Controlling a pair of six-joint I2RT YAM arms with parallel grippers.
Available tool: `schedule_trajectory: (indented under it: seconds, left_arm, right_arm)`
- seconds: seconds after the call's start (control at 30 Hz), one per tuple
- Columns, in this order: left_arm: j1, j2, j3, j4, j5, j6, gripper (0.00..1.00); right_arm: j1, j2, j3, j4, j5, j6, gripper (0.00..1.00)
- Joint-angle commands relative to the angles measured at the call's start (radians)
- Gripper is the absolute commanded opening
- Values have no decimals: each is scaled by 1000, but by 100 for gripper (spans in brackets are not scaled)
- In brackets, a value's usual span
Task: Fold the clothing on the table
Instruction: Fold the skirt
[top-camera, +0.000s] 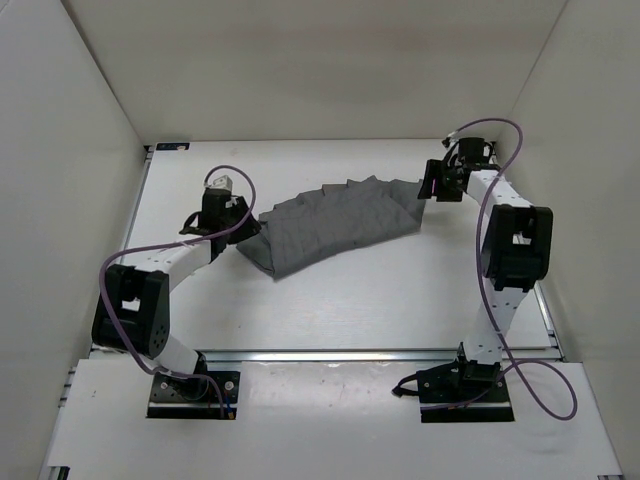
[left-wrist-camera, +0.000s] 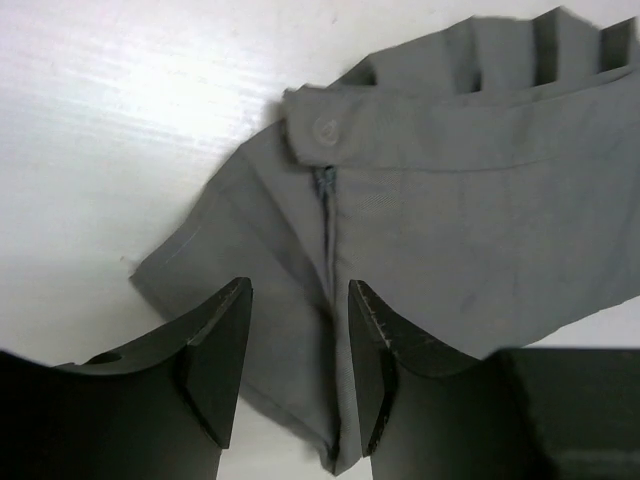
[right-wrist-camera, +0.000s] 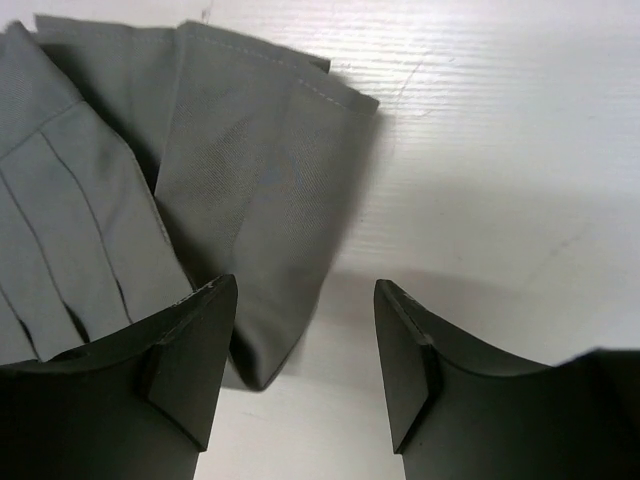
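The grey pleated clothing (top-camera: 340, 225) lies spread on the white table (top-camera: 360, 300), running from lower left to upper right. My left gripper (top-camera: 243, 222) hovers over its waistband end. In the left wrist view the left gripper (left-wrist-camera: 298, 305) is open, with the clothing (left-wrist-camera: 470, 200), its button (left-wrist-camera: 325, 128) and zip seam lying flat below the gap. My right gripper (top-camera: 432, 186) stands at the flared hem end. In the right wrist view the right gripper (right-wrist-camera: 305, 300) is open, and a hem corner (right-wrist-camera: 260, 200) reaches partly under its left finger (right-wrist-camera: 190, 350).
White walls (top-camera: 90, 120) close in the table on the left, back and right. A metal rail (top-camera: 350, 353) runs along the near edge, in front of both arm bases. Purple cables (top-camera: 500, 135) loop off each arm. Bare tabletop (right-wrist-camera: 500, 150) lies to the right of the hem.
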Motion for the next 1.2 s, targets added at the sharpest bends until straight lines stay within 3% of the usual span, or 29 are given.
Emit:
schedule_trajectory:
  seconds: [0.0, 0.4, 0.43, 0.53, 0.63, 0.8, 1.0, 1.17]
  left_arm:
    - [9, -38, -30, -27, 12, -9, 54]
    - [11, -78, -140, 11, 6, -26, 54]
    - [14, -78, -140, 3, -1, -20, 54]
    - [14, -77, -139, -9, -18, -24, 54]
    - [16, -61, -136, -12, -29, -37, 50]
    - [35, 0, -118, 3, -20, -60, 35]
    - [5, 72, -69, -30, -29, -60, 37]
    - [16, 101, -74, -24, -29, -63, 30]
  right_arm:
    - [10, 55, 55, 69, -40, -10, 54]
    - [6, 212, 161, 26, -118, 12, 50]
    - [10, 227, 178, 17, -127, 9, 45]
    - [15, 233, 187, 2, -137, 15, 17]
    - [24, 211, 165, 12, -137, 24, 0]
    - [38, 155, 125, 9, -160, 30, 0]
    - [108, -47, 28, 40, -181, 33, 0]
    - [208, -181, -20, 48, -189, 47, 0]
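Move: For the right hand, the middle of the skirt's right edge lies about 3 cm ahead, 3 cm left and 6 cm below. That edge's far corner is some 9 cm ahead and 1 cm left, its near corner about 5 cm back and 3 cm left. The left hand's spot, the lower rim of the skirt's left panel, is roughly 4 cm back, 1 cm left and 7 cm below; the panel's outer corner is 2 cm back and 4 cm left, the waistband button 7 cm ahead and 2 cm right. Down and slightly forward-left goes the right hand onto the skirt's right edge; its fingers shut fully, pinch the cloth, then lift it about 7 cm while carrying it left and a little back. The left hand comes back and down, pauses, half closes, then sinks the last bit to the left panel's lower rim, fingertips tipping some 10 degrees steeper. ##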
